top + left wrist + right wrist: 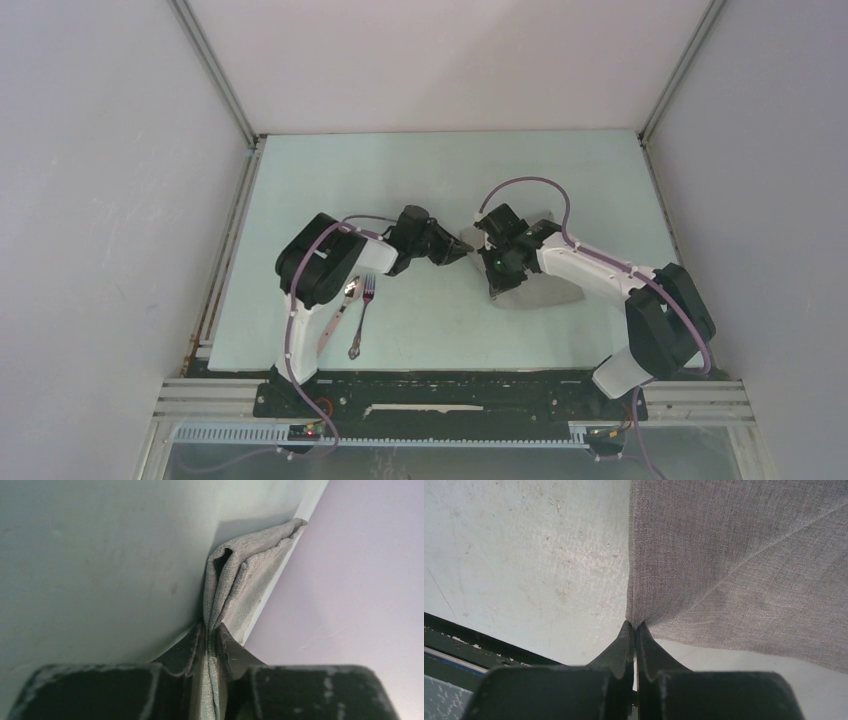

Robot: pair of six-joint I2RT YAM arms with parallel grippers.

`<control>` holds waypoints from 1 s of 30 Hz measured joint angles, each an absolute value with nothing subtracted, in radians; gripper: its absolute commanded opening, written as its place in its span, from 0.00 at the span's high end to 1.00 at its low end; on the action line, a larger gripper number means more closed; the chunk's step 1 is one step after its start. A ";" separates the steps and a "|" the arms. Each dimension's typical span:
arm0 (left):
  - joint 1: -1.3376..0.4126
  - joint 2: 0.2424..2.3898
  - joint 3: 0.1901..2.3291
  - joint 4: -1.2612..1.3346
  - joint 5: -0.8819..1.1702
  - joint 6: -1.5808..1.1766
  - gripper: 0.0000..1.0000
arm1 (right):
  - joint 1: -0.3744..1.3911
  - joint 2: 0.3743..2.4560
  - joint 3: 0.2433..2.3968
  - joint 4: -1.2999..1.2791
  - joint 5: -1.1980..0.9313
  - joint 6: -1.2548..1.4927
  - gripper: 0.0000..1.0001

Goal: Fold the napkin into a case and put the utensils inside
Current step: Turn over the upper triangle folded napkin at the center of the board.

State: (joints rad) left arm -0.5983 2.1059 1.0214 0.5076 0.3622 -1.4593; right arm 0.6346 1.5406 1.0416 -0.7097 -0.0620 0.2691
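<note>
The grey napkin [545, 290] lies right of the table's middle, partly under the right arm. My left gripper [464, 244] is shut on a bunched fold of it. In the left wrist view the napkin [240, 575] runs doubled up out of the left gripper [211, 628], with a small loop open at its top. My right gripper [495, 284] is shut on a corner of the cloth. The right wrist view has that corner pinched in the right gripper [634, 624], and the napkin [734, 555] spreads away flat. The utensils, a spoon [338, 312] and a fork [361, 318], lie side by side near the left arm's base.
The pale green table [400, 180] is walled by white panels on the left, back and right. A black base rail [450, 390] runs along the near edge; it also shows in the right wrist view as a dark strip [454, 635].
</note>
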 measured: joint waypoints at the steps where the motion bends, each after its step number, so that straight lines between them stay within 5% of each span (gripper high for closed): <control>1: -0.598 2.106 1.022 0.498 0.358 -1.451 0.95 | 0.635 1.541 1.042 -0.706 -0.062 0.269 1.00; 8: -0.580 2.002 1.014 0.381 0.337 -1.370 1.00 | 0.687 1.538 1.041 -0.685 -0.091 0.275 1.00; 21: -0.555 1.238 1.019 -0.228 0.089 -1.096 1.00 | 0.853 1.316 1.072 -0.433 -0.434 0.440 1.00; 25: -0.607 1.249 1.150 -0.323 -0.006 -1.046 1.00 | 0.720 1.188 0.936 -0.228 -0.630 0.532 1.00; 30: -0.696 1.550 1.334 -0.398 -0.051 -1.009 1.00 | 0.495 1.186 0.639 -0.004 -0.817 0.626 1.00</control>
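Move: The napkin's left edge, just short of its far corner, is already between my left fingers; its middle lies about 12 cm to their right, 5 cm back and 1 cm lower. My right hand already holds the near-left corner; that middle is some 7 cm ahead of it and 8 cm to its right. The bare board to flip onto centres roughly 14 cm left and 6 cm ahead of my right hand. The fork lies 26 cm left and 5 cm back of my right hand. I shut my left fingers on the napkin's edge, then with both hands whip it up and to the left, the left hand rising about 25 cm and the right about 16, both easing back towards me. Near the top both turn back to the right and start down, the right hand rolling about 50 degrees so its fingers swing to the left. Both keep their pinch. ##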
